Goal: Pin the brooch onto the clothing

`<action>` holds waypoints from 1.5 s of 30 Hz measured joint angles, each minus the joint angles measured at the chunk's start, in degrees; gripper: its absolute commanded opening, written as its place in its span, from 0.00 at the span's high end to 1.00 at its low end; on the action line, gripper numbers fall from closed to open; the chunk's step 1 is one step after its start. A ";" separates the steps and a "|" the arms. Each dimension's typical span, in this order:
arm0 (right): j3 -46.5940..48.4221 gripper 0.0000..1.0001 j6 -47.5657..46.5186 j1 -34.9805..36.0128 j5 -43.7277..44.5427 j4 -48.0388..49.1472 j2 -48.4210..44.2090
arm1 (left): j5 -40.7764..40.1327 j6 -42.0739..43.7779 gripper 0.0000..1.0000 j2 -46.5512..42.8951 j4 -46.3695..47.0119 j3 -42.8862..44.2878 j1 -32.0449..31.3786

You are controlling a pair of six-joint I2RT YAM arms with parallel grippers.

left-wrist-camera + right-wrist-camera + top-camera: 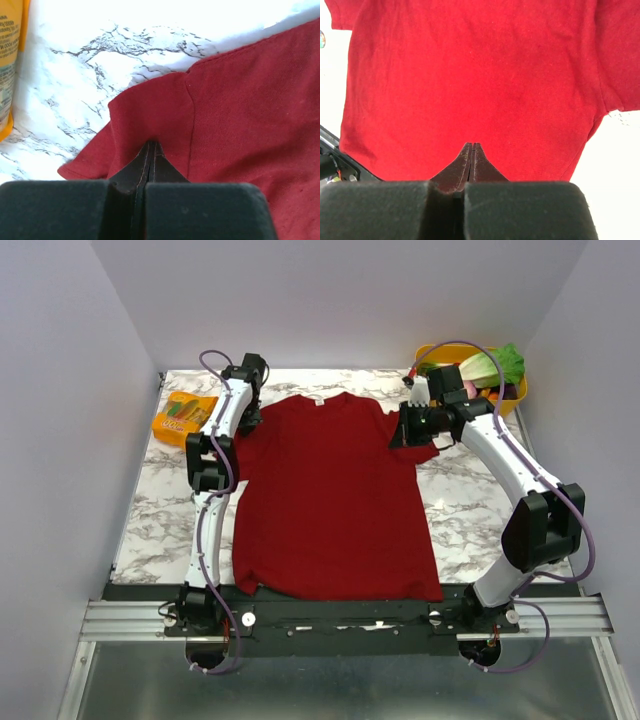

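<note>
The clothing [335,500], a dark red T-shirt, lies flat on the marble table, collar toward the far side. My left gripper [250,423] is at its left sleeve [150,110]. In the left wrist view, that gripper [151,146] has its jaws pressed together just over the sleeve, with nothing between them. My right gripper [405,430] hovers at the right sleeve. It [472,146] is shut and empty above the shirt's body [470,75]. The brooch does not show in the top view. A small pale greenish round bit [321,39], cut by the frame edge, may be it.
An orange snack packet [183,418] lies on the table left of the shirt, also visible in the left wrist view [10,65]. A yellow bin [432,353] with vegetables stands at the far right. The black mounting rail [340,615] runs along the near edge.
</note>
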 measured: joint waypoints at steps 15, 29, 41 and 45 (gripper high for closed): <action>3.58 0.99 -0.07 0.00 0.07 -0.39 3.52 | 2.27 -3.96 1.00 3.52 -2.40 7.28 3.82; 3.82 0.99 -0.68 0.00 0.00 -0.57 3.76 | 17.03 -6.73 1.00 -3.82 14.43 -3.98 5.73; -5.11 0.99 1.07 11.08 6.08 -1.09 -2.73 | 20.17 -5.27 1.00 -47.56 27.32 -52.02 -3.23; -11.58 0.99 3.06 18.23 11.19 -2.01 -2.71 | 19.04 -5.51 1.00 -52.57 26.82 -66.47 -6.14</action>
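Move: My shut left fingertips bear on the clothing at the inner end of its left sleeve; the sleeve's middle lies about 4 cm back and 3 cm to the left. The orange bag is some 16 cm left and 2 cm farther out; the brooch lies about 17 cm back and 10 cm left. From my right hand, the clothing's middle is roughly 13 cm left, 2 cm back and 16 cm below, its right sleeve 11 cm ahead and 10 cm right. Staying low with shut fingers, I drag the cloth under my left fingertips first leftward about 3 cm, then forward some 5 cm while veering back right. I lift off, arc up and sweep back and right over the clothing's body, tilting the wrist, then start sinking. Late on, my right hand also sets off, back about 10 cm, down and left above the clothing. ##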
